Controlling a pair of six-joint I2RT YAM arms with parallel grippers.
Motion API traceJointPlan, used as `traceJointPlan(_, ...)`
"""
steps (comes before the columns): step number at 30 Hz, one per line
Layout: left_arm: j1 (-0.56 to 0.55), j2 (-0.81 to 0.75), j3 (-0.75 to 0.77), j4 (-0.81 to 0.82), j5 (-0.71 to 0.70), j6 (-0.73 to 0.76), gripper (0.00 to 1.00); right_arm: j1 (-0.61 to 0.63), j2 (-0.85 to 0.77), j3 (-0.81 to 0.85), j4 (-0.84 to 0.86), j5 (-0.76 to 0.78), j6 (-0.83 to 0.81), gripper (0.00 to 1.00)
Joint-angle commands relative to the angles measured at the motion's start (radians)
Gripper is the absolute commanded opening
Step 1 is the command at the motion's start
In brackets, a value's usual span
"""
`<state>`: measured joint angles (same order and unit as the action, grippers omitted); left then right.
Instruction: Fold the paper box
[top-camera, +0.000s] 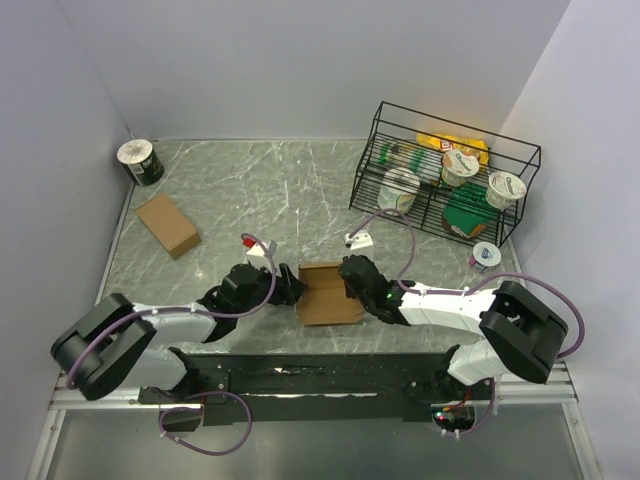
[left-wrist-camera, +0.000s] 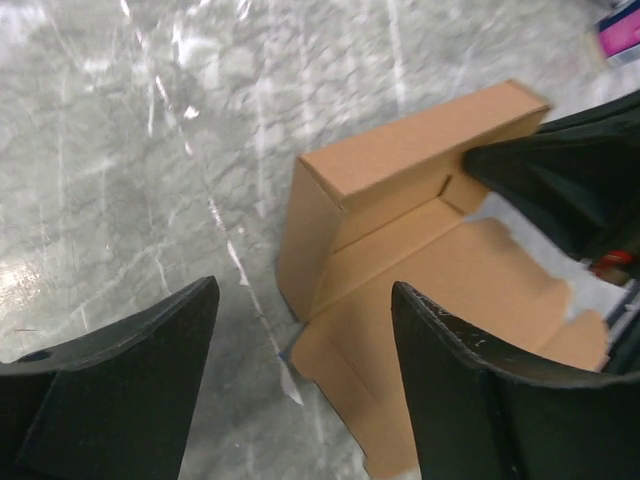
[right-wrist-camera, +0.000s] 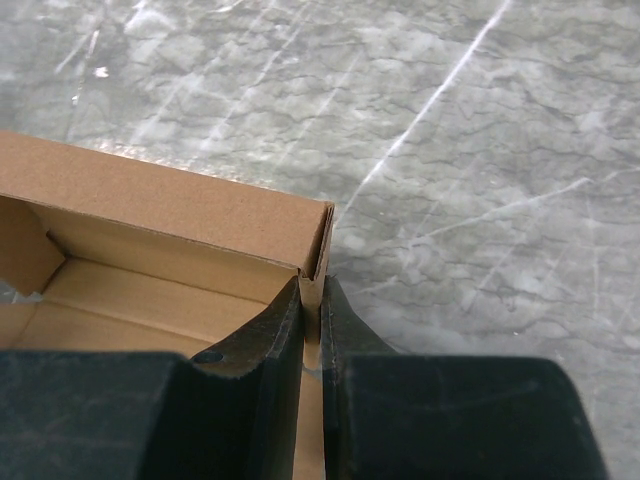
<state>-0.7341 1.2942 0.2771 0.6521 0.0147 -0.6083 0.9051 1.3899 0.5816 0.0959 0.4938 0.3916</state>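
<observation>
The paper box lies at the table's near middle, partly folded: its far wall and side walls stand up and its near flap lies flat. My right gripper is shut on the box's right side wall; in the right wrist view the fingers pinch the cardboard edge just below the far right corner. My left gripper stands open at the box's left side. In the left wrist view its fingers straddle the box's far left corner without touching it.
A closed brown cardboard box lies at the left. A canister stands in the far left corner. A black wire rack with cups and packets fills the far right, with a small cup in front of it.
</observation>
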Motion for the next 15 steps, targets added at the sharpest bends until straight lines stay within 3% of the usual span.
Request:
traceJointPlan(1, 0.001, 0.091, 0.060, 0.047, -0.005, 0.016, 0.73, -0.002, 0.009, 0.011, 0.025, -0.031, -0.023, 0.00)
traceJointPlan(4, 0.001, 0.123, 0.088, 0.043, -0.054, 0.024, 0.65, -0.002, 0.014, 0.004, 0.036, -0.041, -0.031, 0.00)
traceJointPlan(5, 0.002, 0.129, 0.102, 0.038, -0.064, 0.030, 0.57, 0.000, 0.015, 0.004, 0.036, -0.043, -0.033, 0.00)
traceJointPlan(11, -0.008, 0.160, 0.143, -0.008, -0.128, 0.074, 0.30, -0.002, 0.027, 0.012, 0.028, -0.035, -0.037, 0.00)
traceJointPlan(15, -0.028, 0.181, 0.149, -0.017, -0.144, 0.085, 0.17, -0.002, 0.035, 0.023, 0.007, -0.018, -0.033, 0.00)
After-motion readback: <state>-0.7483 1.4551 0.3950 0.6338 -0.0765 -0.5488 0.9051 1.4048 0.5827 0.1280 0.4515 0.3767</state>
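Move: The paper box's left corner, at the end of its raised far wall, stands some 3 cm ahead of the open left fingers, about 2 cm to their right and roughly 1 cm lower. The right corner, already in the right fingers, is about 12 cm to the left hand's right and 3 cm ahead; the box floor's middle is some 9 cm right, 3 cm back and 5 cm below. From the right hand the left corner lies about 10 cm left and 1 cm ahead. The left hand dips about 2 cm and then pushes some 3 cm forward to the left corner of the box's far wall, coming up slightly at the end, while its wide-open fingers close to a narrow gap and pinch the upright cardboard at that corner. Meanwhile the right hand keeps its pinch on the right corner and carries it about 1 cm to the left, towards the left hand, with hardly any turn. ##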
